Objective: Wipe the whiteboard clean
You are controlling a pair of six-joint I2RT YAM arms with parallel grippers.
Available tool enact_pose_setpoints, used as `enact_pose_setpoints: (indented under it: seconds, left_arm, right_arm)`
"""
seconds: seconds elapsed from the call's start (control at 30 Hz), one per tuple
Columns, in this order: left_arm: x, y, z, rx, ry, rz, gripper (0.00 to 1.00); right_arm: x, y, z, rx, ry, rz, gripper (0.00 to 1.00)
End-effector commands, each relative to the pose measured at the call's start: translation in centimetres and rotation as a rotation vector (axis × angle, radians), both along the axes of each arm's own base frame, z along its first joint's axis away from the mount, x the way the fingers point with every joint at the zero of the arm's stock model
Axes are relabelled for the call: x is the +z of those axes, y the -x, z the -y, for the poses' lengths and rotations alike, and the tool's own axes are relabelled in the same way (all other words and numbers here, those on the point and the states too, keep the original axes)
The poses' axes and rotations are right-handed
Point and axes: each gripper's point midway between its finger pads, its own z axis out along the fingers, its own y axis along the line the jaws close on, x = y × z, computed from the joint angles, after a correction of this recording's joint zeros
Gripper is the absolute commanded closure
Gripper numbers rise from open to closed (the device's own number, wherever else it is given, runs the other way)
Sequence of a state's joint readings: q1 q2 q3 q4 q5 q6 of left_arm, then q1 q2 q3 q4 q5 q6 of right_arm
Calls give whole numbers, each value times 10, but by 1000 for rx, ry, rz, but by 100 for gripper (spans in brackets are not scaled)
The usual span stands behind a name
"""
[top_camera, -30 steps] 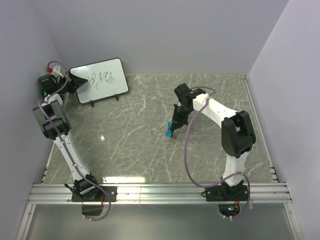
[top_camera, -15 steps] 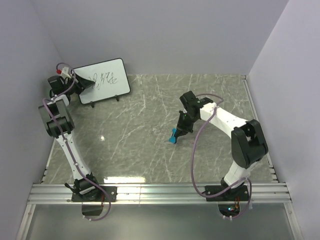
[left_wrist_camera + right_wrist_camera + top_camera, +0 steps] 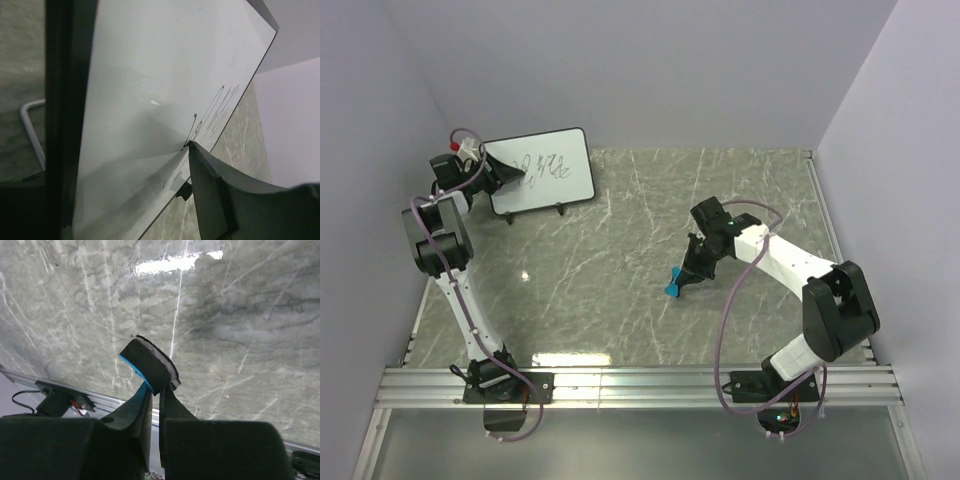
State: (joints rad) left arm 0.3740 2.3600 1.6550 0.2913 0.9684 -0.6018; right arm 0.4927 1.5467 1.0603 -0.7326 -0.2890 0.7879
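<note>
The whiteboard (image 3: 560, 180), white in a thin black frame with black scribbles (image 3: 542, 167), stands tilted at the back left on small black feet. My left gripper (image 3: 505, 172) is shut on its left edge. In the left wrist view the whiteboard (image 3: 150, 75) fills the middle, with one dark finger (image 3: 215, 190) pressed on its written face and the other behind it. My right gripper (image 3: 686, 277) hovers over mid-table, shut on a small blue eraser (image 3: 674, 288). From the right wrist, the eraser (image 3: 150, 365) sticks out past the closed gripper (image 3: 156, 390), its dark felt side showing.
The grey marble table (image 3: 600, 290) is walled at the back and on both sides. An aluminium rail (image 3: 640, 385) with both arm bases runs along the near edge. The rail (image 3: 65, 395) also shows low in the right wrist view.
The whiteboard has shifted right and turned with my left gripper, whose jaws have closed in on its edge. My right arm has carried the eraser right and nearer.
</note>
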Motion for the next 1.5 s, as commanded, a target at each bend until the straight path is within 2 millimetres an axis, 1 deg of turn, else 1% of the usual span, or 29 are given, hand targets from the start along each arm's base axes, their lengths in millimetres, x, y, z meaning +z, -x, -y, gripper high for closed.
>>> enact_pose_setpoints:
  seconds: [0.0,0.03,0.13,0.17,0.2,0.27,0.3,0.37,0.4,0.43,0.47,0.57,0.6,0.67,0.7,0.83,0.87,0.9,0.93,0.97,1.03,1.07,1.1,1.13,1.23,1.27,1.3,1.33,1.47]
  left_arm:
    - [14,22,39,-113,-10,-8,82]
    - [8,27,44,-117,-17,-28,82]
    - [2,41,63,-133,-31,-59,85]
    - [1,45,73,-144,-32,-65,88]
    - [-2,56,80,-148,-29,-83,89]
    - [-5,64,87,-132,-40,-98,90]
    - [-9,75,95,-135,-40,-118,94]
    - [-12,84,101,-113,-50,-137,97]
    - [-3,89,108,-118,-57,-120,100]
    - [-12,102,114,-117,-43,-155,100]
    - [-13,107,117,-106,-44,-168,100]
    - [-14,129,137,-105,-61,-190,100]
    - [-14,143,142,-104,-62,-199,100]
    - [-16,158,150,-88,-57,-218,100]
    - [-18,174,158,-80,-67,-222,100]
    - [-19,209,177,-42,-35,-244,100]
    - [-20,217,183,-44,-36,-252,100]
    - [-21,234,194,-53,-37,-264,100]
    - [-24,235,194,-17,-54,-261,100]
    - [-24,243,202,-25,-55,-263,99]
    - [-26,255,207,-11,-36,-273,91]
    - [-26,262,212,-20,-38,-274,69]
    - [-26,264,213,-15,-41,-277,56]
    - [-25,266,214,-14,-42,-274,32]
    - [-16,272,217,-23,-41,-253,17]
    - [-15,274,218,-25,-44,-254,16]
    - [-7,275,218,-26,-45,-228,14]
    - [-2,275,218,-30,-46,-217,7]
    - [12,278,217,-36,-58,-186,5]
  right_arm:
    - [11,-5,2,-14,-25,77,100]
    - [11,-4,3,-15,-25,82,100]
    - [11,-1,7,-12,-25,99,100]
    - [10,2,9,-10,-23,103,100]
    - [10,4,10,-8,-22,105,100]
    - [11,6,12,-5,-28,120,100]
    - [9,8,14,-5,-27,119,100]
    - [11,10,16,-1,-32,137,100]
    - [8,13,19,1,-27,135,100]
    - [9,14,20,8,-26,144,100]
    - [11,14,21,9,-30,157,100]
    - [8,19,27,24,-14,171,100]
    - [8,19,28,26,-10,177,100]
    - [10,18,31,39,-1,202,100]
    - [10,18,33,41,3,209,100]
    - [13,14,35,64,15,242,100]
    - [15,13,35,67,13,252,100]
    - [15,11,35,72,15,258,100]
    - [16,11,35,72,12,262,100]
    - [19,9,34,75,9,272,100]
    - [21,7,34,79,9,281,100]
    - [24,5,33,84,8,293,100]
    - [25,3,33,86,10,303,100]
    - [27,2,34,83,11,309,100]
    - [33,-1,33,89,9,327,100]
    - [33,-1,33,89,10,325,100]
    - [33,-1,33,92,11,325,100]
    - [34,-1,33,91,10,329,100]
    - [35,1,34,89,11,335,100]
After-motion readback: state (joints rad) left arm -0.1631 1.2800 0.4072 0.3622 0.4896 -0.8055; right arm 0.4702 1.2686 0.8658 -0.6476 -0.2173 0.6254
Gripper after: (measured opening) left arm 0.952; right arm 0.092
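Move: The left hand already grips the whiteboard's left end; its middle lies some 10 cm to the right and 2 cm ahead. The clear table spot it is bound for is about 24 cm back, 29 cm right and 8 cm below; the held eraser is about 35 cm back, 45 cm right. From the right hand, which keeps that eraser, the whiteboard's middle is some 35 cm ahead and 36 cm left. Left hand draws the whiteboard back 28 cm and right 22 cm, then opens; right hand eases 3.5 cm right. ##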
